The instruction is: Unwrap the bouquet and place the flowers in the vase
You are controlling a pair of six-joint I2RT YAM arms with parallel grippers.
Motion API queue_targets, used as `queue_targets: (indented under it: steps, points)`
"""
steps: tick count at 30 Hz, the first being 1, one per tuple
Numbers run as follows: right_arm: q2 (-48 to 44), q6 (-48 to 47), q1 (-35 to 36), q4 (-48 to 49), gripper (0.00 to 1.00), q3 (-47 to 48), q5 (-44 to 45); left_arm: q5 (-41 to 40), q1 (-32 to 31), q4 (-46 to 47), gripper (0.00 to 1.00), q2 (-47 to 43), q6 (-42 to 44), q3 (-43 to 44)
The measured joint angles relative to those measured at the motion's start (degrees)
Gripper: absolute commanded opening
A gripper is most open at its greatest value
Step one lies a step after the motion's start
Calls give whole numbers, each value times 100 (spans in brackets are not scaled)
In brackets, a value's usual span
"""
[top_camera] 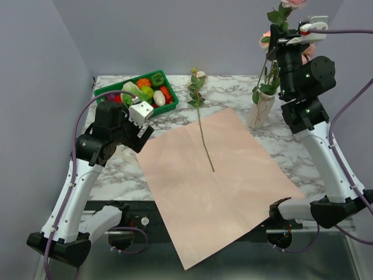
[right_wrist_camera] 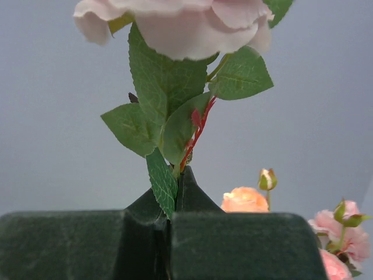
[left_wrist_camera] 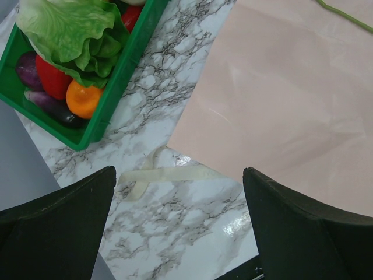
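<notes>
The pink wrapping paper of the bouquet lies spread flat on the marble table. One of the flowers, with a cream bud, rests across its far edge. The cream vase stands at the back right with several flowers in it. High above it, my right gripper is shut on the stem of a pale pink rose; the stem hangs down toward the vase. Peach and pink blooms show behind. My left gripper hovers open over bare marble beside the paper, nothing between its fingers.
A green crate of toy vegetables sits at the back left, close to my left gripper. The cream ribbon lies loose on the marble at the paper's left corner. The paper's near corner overhangs the table's front edge.
</notes>
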Motion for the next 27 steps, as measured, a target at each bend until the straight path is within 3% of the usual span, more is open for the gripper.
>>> queue_targets:
  steps: [1, 8, 27]
  points:
    - [-59, -284, -24, 533, 1, -284, 92, 0, 0, 2, 99, 2, 0, 0]
    - [125, -837, -431, 1434, 1, -737, 372, 2, 0, 9, 99, 48, 17, -11]
    - [455, -713, -1019, 2387, 1, -1394, 511, 2, 0, 9, 99, 179, 74, -50]
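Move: The right hand already holds a flower close under its pink head, high above the vase; the vase's middle is about 46 cm below and within a centimetre or so of straight under it. The orange roses already in the vase stand some 12 cm ahead, 3 cm right and 8 cm lower, the pink ones 12 cm ahead and 11 cm right. From the idle left hand the vase is about 14 cm ahead, 41 cm right and 15 cm below. Rightward first, quickly and then easing off, the right hand travels about 8 cm, while also working some 5 cm forward and, mostly late on, 5 cm down above the vase. It turns clockwise by nearly 20 degrees, and its shut fingers keep their pinch on the stem, the bloom staying up. ##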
